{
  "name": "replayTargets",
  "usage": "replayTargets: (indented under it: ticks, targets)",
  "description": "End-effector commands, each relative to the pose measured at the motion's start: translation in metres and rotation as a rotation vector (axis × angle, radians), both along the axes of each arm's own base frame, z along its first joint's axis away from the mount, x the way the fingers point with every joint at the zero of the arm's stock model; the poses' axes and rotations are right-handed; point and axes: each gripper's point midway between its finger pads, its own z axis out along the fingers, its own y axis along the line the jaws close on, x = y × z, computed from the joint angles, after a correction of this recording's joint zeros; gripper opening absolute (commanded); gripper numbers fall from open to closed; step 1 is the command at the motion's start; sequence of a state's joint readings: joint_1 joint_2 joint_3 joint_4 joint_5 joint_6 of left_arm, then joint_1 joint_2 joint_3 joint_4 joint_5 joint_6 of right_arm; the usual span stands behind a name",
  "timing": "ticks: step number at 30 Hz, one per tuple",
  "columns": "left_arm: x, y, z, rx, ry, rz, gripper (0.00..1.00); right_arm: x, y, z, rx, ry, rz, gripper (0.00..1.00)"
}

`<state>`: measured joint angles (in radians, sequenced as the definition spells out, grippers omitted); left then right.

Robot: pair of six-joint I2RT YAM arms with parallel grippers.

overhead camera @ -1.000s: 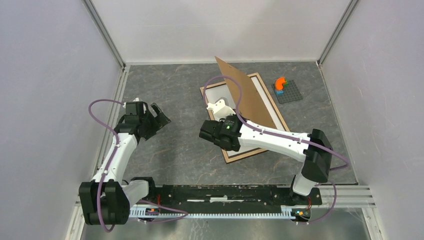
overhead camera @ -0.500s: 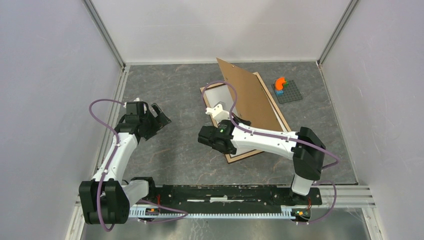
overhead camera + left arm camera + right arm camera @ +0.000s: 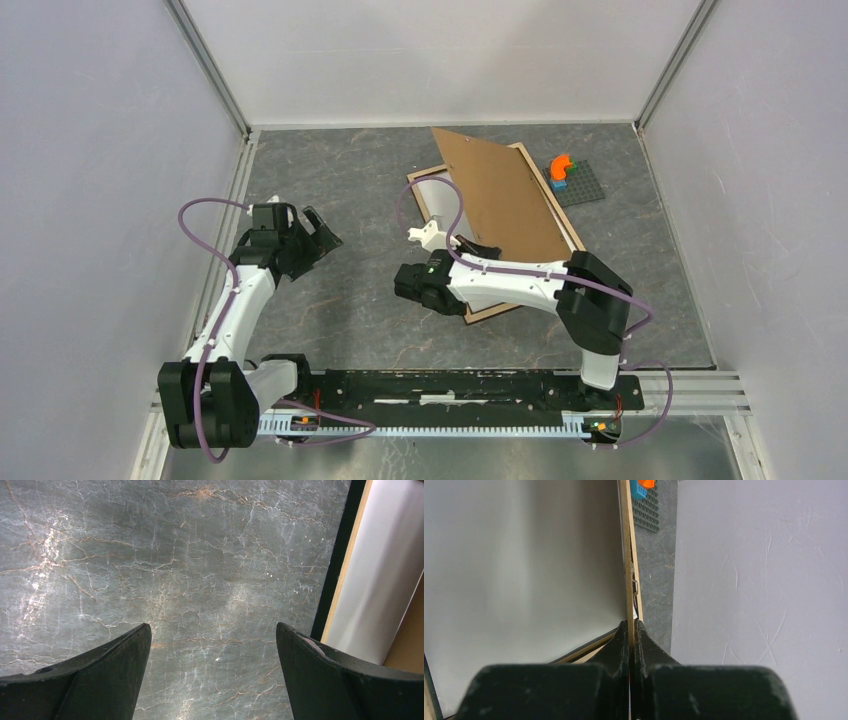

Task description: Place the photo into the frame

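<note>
The frame (image 3: 418, 176) lies flat at the table's back middle, thin light-wood rim up, with a pale grey-white surface (image 3: 436, 196) inside it. A plain brown backing panel (image 3: 505, 195) leans tilted over the frame's right part. My right gripper (image 3: 482, 248) is shut on the panel's near edge; in the right wrist view the fingers (image 3: 621, 645) pinch the thin board (image 3: 628, 570) edge-on. The photo is hidden. My left gripper (image 3: 318, 232) hangs open over bare table, left of the frame. Its wrist view shows wide-apart fingers (image 3: 100, 680) and the frame's black-sided rim (image 3: 340, 555).
A small grey studded plate (image 3: 580, 185) with an orange piece (image 3: 562, 167) sits right of the frame's far corner. Pale walls close in the table on the left, back and right. The right arm's body lies across the frame's near end.
The backing panel has tipped down flatter over the frame. The right arm has come down a little, still gripping it. The left arm has not moved.
</note>
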<state>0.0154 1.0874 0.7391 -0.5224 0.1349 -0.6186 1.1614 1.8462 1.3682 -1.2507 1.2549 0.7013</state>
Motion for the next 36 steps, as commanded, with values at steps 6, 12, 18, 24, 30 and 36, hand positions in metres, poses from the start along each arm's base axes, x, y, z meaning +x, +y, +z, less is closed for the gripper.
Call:
replayTargets:
  ticks: [6,12,18,24,30,36]
  targets:
    - [0.002,-0.002,0.003,0.016,-0.039,-0.049,1.00,0.009,0.010,-0.007,-0.043,0.013,0.089,0.00]
    - [0.002,-0.003,0.002,0.015,-0.038,-0.052,1.00,0.009,0.012,-0.019,-0.092,0.060,0.126,0.08]
    - [0.002,-0.006,0.002,0.004,-0.042,-0.072,1.00,0.007,0.011,-0.029,-0.109,0.110,0.166,0.51]
    - [-0.002,-0.043,0.003,-0.092,-0.049,-0.248,1.00,-0.001,0.008,-0.051,0.016,0.233,0.268,0.75]
    - [-0.003,-0.094,-0.005,-0.183,-0.013,-0.324,0.99,-0.001,0.003,-0.066,0.239,0.319,0.330,0.88]
    - [0.000,-0.150,-0.013,-0.254,0.078,-0.295,0.97,-0.009,0.019,-0.074,0.534,0.409,0.475,0.98]
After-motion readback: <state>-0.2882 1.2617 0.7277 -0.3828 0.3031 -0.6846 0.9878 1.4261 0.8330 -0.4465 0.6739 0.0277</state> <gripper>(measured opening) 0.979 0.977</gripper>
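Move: The right hand, still pinching the brown backing board by its near-left part, has the frame's middle about 4 cm ahead, 3 cm right and some 10 cm below. The board's middle is roughly 9 cm ahead, 4 cm right and a little lower; the orange piece on its dark plate lies about 14 cm ahead and 17 cm right. From the empty left hand the frame's middle is about 37 cm right and 5 cm ahead, some 7 cm below. Right hand sinks about 8 cm with the board towards the frame, opening wide; left swings 12 cm right towards it. ##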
